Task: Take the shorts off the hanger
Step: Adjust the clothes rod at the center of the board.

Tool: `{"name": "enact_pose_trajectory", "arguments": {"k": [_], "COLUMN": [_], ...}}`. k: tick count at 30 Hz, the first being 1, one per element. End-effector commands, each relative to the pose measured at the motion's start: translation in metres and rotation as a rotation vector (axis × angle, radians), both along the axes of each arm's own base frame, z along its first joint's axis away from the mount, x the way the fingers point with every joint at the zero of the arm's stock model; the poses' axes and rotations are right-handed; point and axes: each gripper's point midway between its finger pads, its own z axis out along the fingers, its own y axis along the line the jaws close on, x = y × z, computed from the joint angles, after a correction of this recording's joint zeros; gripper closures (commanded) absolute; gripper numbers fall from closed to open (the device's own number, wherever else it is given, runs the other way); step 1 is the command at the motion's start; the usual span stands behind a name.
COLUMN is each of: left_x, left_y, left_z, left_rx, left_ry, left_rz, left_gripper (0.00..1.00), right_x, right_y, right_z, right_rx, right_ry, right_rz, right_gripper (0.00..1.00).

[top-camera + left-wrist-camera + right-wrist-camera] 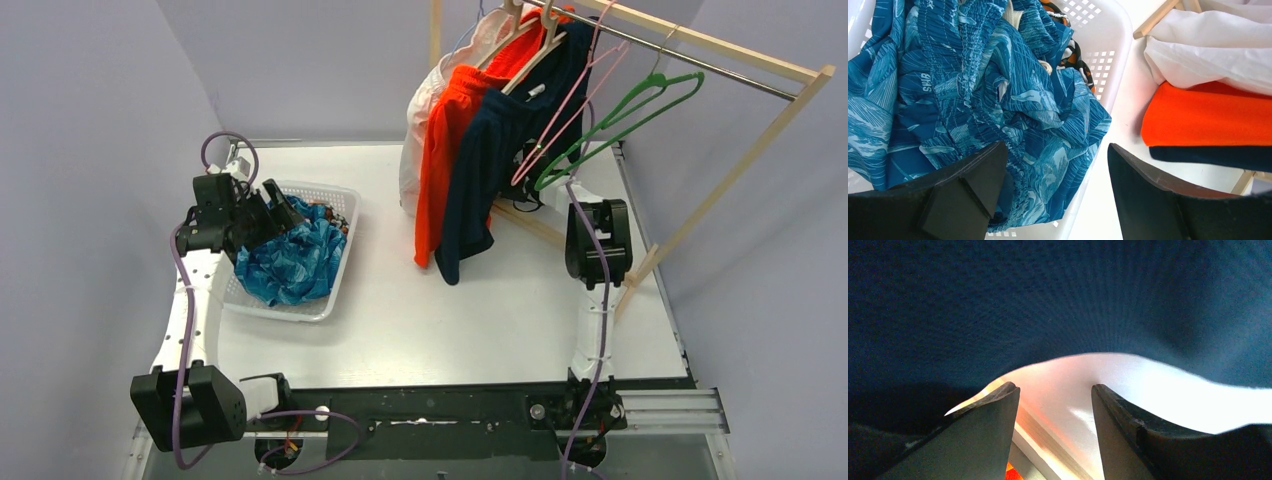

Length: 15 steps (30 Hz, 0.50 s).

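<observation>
White shorts (pixel 420 130), bright orange shorts (pixel 445 140) and dark navy shorts (pixel 480 170) hang on wooden hangers (pixel 535 55) from the rack. Teal-blue patterned shorts (pixel 973 90) lie heaped in the white basket (pixel 1098 30) over an orange, black and white printed pair (pixel 1073 52). My left gripper (pixel 1055 146) hovers open over the basket's back part, with nothing between its fingers. My right gripper (pixel 1053 386) is open just under the hem of the navy shorts (pixel 1048 300), which fill its view. In the top view the navy fabric hides its fingers.
An empty pink hanger (pixel 570 110) and an empty green hanger (pixel 620 120) hang on the metal rail (pixel 700 60). The wooden rack frame (pixel 740 170) stands at the back right. The right arm (pixel 597 240) reaches up beside the frame's base bar.
</observation>
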Motion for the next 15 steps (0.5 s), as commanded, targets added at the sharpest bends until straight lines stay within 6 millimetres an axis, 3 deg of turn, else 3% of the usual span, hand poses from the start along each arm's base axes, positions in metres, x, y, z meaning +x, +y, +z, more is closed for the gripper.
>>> {"name": "enact_pose_trajectory", "arguments": {"k": [1, 12, 15], "left_x": [0.001, -0.002, -0.002], "left_y": [-0.001, -0.001, -0.001], "left_z": [0.019, 0.025, 0.024], "left_rx": [0.006, 0.007, 0.003], "left_ry": [-0.068, -0.086, -0.085], "left_rz": [-0.010, 0.004, 0.004], "left_gripper": [0.27, 0.27, 0.27], "right_x": [-0.038, -0.053, -0.057], "right_y": [0.055, 0.112, 0.114], "right_z": [-0.029, -0.032, -0.036], "right_rx": [0.013, -0.040, -0.086], "right_ry": [0.104, 0.106, 0.138], "right_rz": [0.232, 0.458, 0.440], "right_gripper": [0.43, 0.43, 0.43]}}
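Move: The right hand is already low behind the hanging clothes, with the rack's base beam roughly 8 cm back, level with it sideways, and about 2 cm lower. The navy shorts hang about 5 cm to its left and level fore and aft, their middle some 15 cm higher; the orange shorts hang about 12 cm left, 2 cm back and 12 cm higher. From the left hand the beam lies some 50 cm right, 7 cm ahead and 17 cm lower. The right hand sweeps about 9 cm left, turning some 20 degrees counter-clockwise, fingers part-open, still pushing the clothes rack along. ##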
